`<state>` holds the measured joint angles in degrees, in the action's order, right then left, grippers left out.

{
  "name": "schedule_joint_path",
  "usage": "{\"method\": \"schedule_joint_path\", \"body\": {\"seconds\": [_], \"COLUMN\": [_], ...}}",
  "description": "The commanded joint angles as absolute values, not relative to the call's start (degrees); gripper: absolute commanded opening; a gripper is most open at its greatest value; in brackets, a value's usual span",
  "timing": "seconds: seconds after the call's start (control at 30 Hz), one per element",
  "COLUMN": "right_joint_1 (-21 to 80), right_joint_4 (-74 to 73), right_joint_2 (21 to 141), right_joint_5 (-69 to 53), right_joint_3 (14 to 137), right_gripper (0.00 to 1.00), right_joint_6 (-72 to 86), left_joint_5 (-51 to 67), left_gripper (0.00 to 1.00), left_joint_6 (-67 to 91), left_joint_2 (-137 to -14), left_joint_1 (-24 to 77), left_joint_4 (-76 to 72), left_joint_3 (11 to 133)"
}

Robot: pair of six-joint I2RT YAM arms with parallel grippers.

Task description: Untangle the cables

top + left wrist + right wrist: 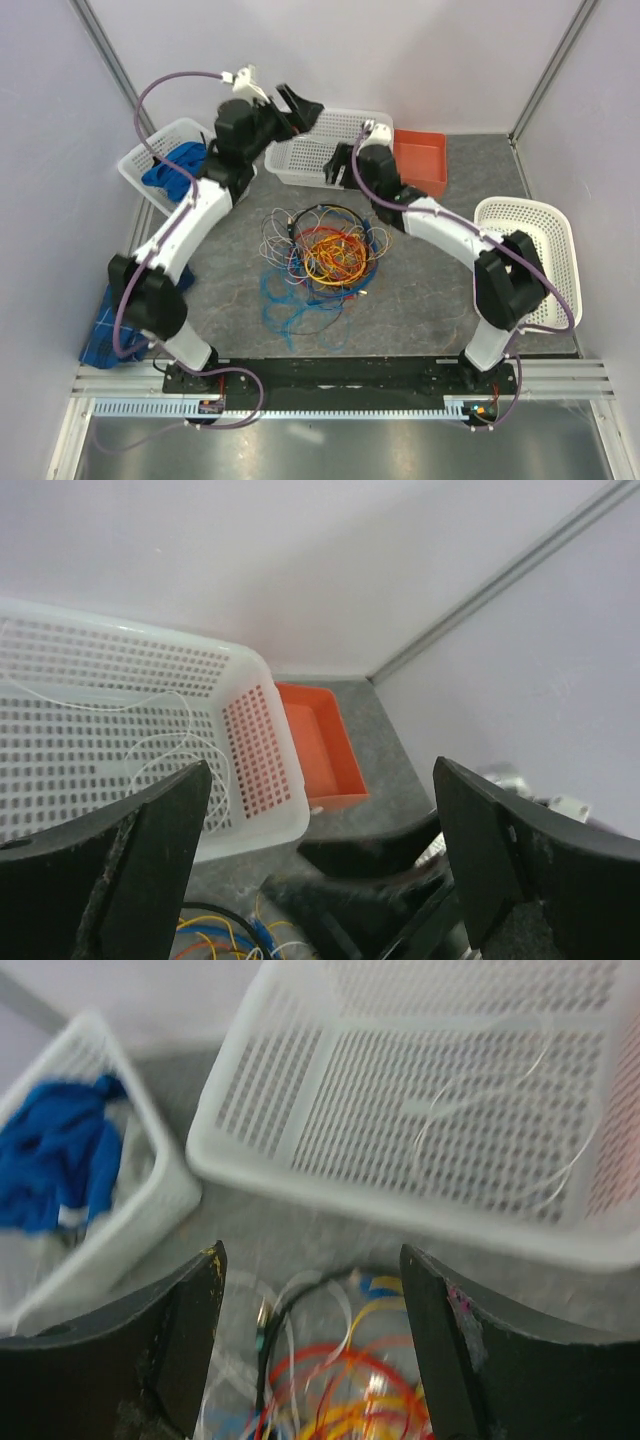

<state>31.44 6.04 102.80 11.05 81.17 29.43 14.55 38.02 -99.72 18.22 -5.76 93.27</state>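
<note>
The cables (325,255) lie in a loose tangle of yellow, orange, red, blue, black and white loops on the grey table. Their edge shows in the left wrist view (225,935) and, blurred, under the right wrist (360,1380). My left gripper (303,108) (322,770) hangs open and empty, high over the back white basket (345,112). My right gripper (338,168) (310,1252) is open and empty, above the tangle's far edge by that basket's front wall. One thin white wire (480,1110) (150,705) lies inside the basket.
An orange bin (420,160) (320,740) stands right of the back basket. A white basket (135,165) at back left holds blue cloth (175,165) (55,1160). Another white basket (480,215) sits at the right. A blue checked cloth (105,320) lies at the left edge.
</note>
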Motion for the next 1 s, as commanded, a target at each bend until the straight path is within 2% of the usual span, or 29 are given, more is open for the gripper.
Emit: {"method": "schedule_joint_path", "body": {"seconds": [0.0,0.03,0.2,0.5,0.73,0.97], "right_joint_1": [38.13,38.58,43.76,46.84,47.11,47.2], "right_joint_4": [10.11,10.98,13.97,10.47,4.31,0.79], "right_joint_2": [96.08,94.67,85.71,70.42,53.91,48.95], "right_joint_5": [14.24,13.63,16.95,22.67,22.68,23.47], "right_joint_3": [67.37,64.98,53.11,41.41,32.0,27.69], "right_gripper": [0.77,0.77,0.77,0.77,0.77,0.77], "right_joint_6": [30.22,33.02,35.77,37.53,38.85,37.36], "left_joint_5": [-21.7,-21.45,-23.11,-30.23,-22.5,-23.56], "left_gripper": [1.0,1.0,1.0,1.0,1.0,1.0], "left_joint_6": [19.5,19.51,37.67,55.52,59.06,58.1], "left_joint_2": [-85.98,-85.26,-83.94,-76.73,-74.88,-75.32], "left_joint_1": [35.64,39.16,39.02,37.18,31.47,29.19], "left_joint_4": [-4.22,-1.35,12.82,15.64,19.42,16.99], "left_joint_3": [79.73,78.93,77.44,60.39,50.47,45.09]}}
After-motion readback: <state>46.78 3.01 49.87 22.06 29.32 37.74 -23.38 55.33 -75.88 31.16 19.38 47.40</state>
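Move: Both hands hang empty and open by the white basket. The tangle's middle lies about 18 cm back from the left hand, some 3 cm to its right and 34 cm below. From the right hand, the tangle is roughly 16 cm back, 1 cm left and 22 cm below. The white basket's middle is some 7 cm ahead of the right hand and 1 cm left; the orange tray is 4 cm ahead and 19 cm right. Back and down comes the left hand: first back about 13 cm while veering right, then down some 26 cm and leftward to the tangle's left edge, its wrist tipping down some 40 degrees and turning counter-clockwise. The right hand also draws back about 23 cm, dips, rises partway and veers right to the tangle's right side. Both grippers stay open and empty. ##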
